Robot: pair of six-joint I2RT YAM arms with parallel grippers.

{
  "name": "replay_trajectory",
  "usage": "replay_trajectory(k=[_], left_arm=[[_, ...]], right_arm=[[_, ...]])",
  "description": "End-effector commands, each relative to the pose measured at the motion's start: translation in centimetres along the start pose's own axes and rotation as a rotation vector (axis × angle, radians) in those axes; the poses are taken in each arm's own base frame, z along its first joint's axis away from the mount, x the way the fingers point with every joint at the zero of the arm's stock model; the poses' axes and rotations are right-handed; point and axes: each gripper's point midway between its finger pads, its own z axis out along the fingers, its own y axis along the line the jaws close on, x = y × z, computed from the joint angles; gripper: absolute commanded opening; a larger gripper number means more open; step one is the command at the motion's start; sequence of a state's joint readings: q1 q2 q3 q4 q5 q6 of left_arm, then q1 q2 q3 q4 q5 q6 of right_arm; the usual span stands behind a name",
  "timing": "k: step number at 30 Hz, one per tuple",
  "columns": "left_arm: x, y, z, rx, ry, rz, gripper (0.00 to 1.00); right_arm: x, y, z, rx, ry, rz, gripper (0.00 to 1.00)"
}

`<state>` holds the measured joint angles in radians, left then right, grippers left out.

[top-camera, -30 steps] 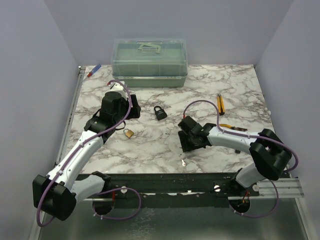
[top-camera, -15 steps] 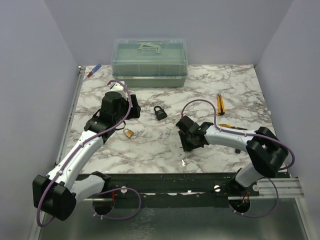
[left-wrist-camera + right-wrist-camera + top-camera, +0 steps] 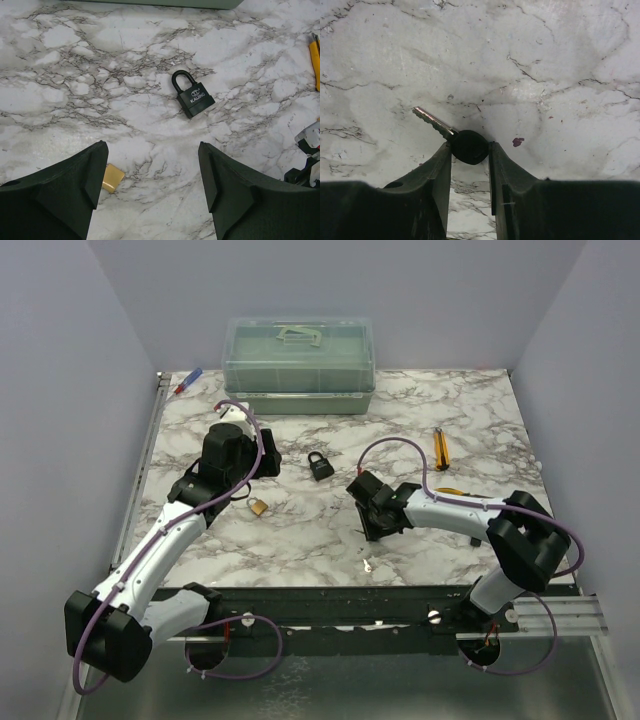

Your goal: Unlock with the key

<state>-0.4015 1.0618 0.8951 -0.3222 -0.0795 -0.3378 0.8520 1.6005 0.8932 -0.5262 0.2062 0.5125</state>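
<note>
The key point(image 3: 456, 137) lies on the marble with its metal blade pointing up-left in the right wrist view. Its round black head sits between my right gripper's point(image 3: 470, 148) fingertips, and both pads touch it. In the top view that right gripper point(image 3: 368, 523) is low at the table's middle and hides the key. A black padlock point(image 3: 320, 464) point(image 3: 194, 95) lies farther back. A small brass padlock point(image 3: 258, 506) point(image 3: 113, 178) lies beside my left gripper point(image 3: 152, 170), which hovers wide open with nothing in it.
A translucent green box point(image 3: 298, 365) stands at the back edge. A yellow cutter point(image 3: 440, 448) point(image 3: 314, 57) lies at the right. A blue and red pen point(image 3: 188, 381) is at the back left corner. A small silver piece point(image 3: 368, 564) lies near the front edge.
My right gripper has slid slightly left and away from the front edge, and its jaws have narrowed onto the key's head. The left arm has stayed still.
</note>
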Motion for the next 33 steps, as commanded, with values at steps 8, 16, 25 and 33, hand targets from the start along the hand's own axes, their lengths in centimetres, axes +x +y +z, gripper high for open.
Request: replay_trajectory(k=[8, 16, 25, 33], left_arm=[[-0.2, -2.8, -1.1, 0.166, -0.012, 0.012, 0.79], [0.2, -5.3, -1.9, 0.313, 0.006, -0.004, 0.79], [1.1, -7.7, -2.3, 0.425, 0.068, -0.165, 0.78], [2.3, -9.9, -1.6, 0.529, 0.103, -0.388, 0.73]], right_arm=[[-0.9, 0.4, -0.7, -0.015, -0.073, 0.048, 0.16], [-2.5, 1.1, -2.2, -0.079, -0.174, 0.134, 0.16], [-5.2, 1.9, -4.7, -0.147, -0.303, 0.199, 0.16], [-7.9, 2.7, -8.1, -0.231, -0.416, 0.264, 0.15]])
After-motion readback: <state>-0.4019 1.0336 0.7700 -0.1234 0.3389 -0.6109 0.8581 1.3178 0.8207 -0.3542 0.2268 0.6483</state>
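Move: The right fingers already grip the black-headed key at the table; the black padlock lies about 15 cm ahead of that hand and 10 cm to its left, at much the same height. A small silver key is some 6 cm straight back. From the left hand, empty and about 19 cm above the table, the black padlock is roughly 6 cm ahead and 8 cm right, the brass padlock about 4 cm back and 6 cm left. Up goes the right hand, slowly and then faster, about 8 cm off the table while easing left and a little forward, its fingertips tipping out forward-left and keeping their pinch on the key's black head. The left hand, open and empty, swings right and back, some 7 cm rightward, turning clockwise and rolling its right side up, to come nearly in line sideways with the black padlock without touching. ##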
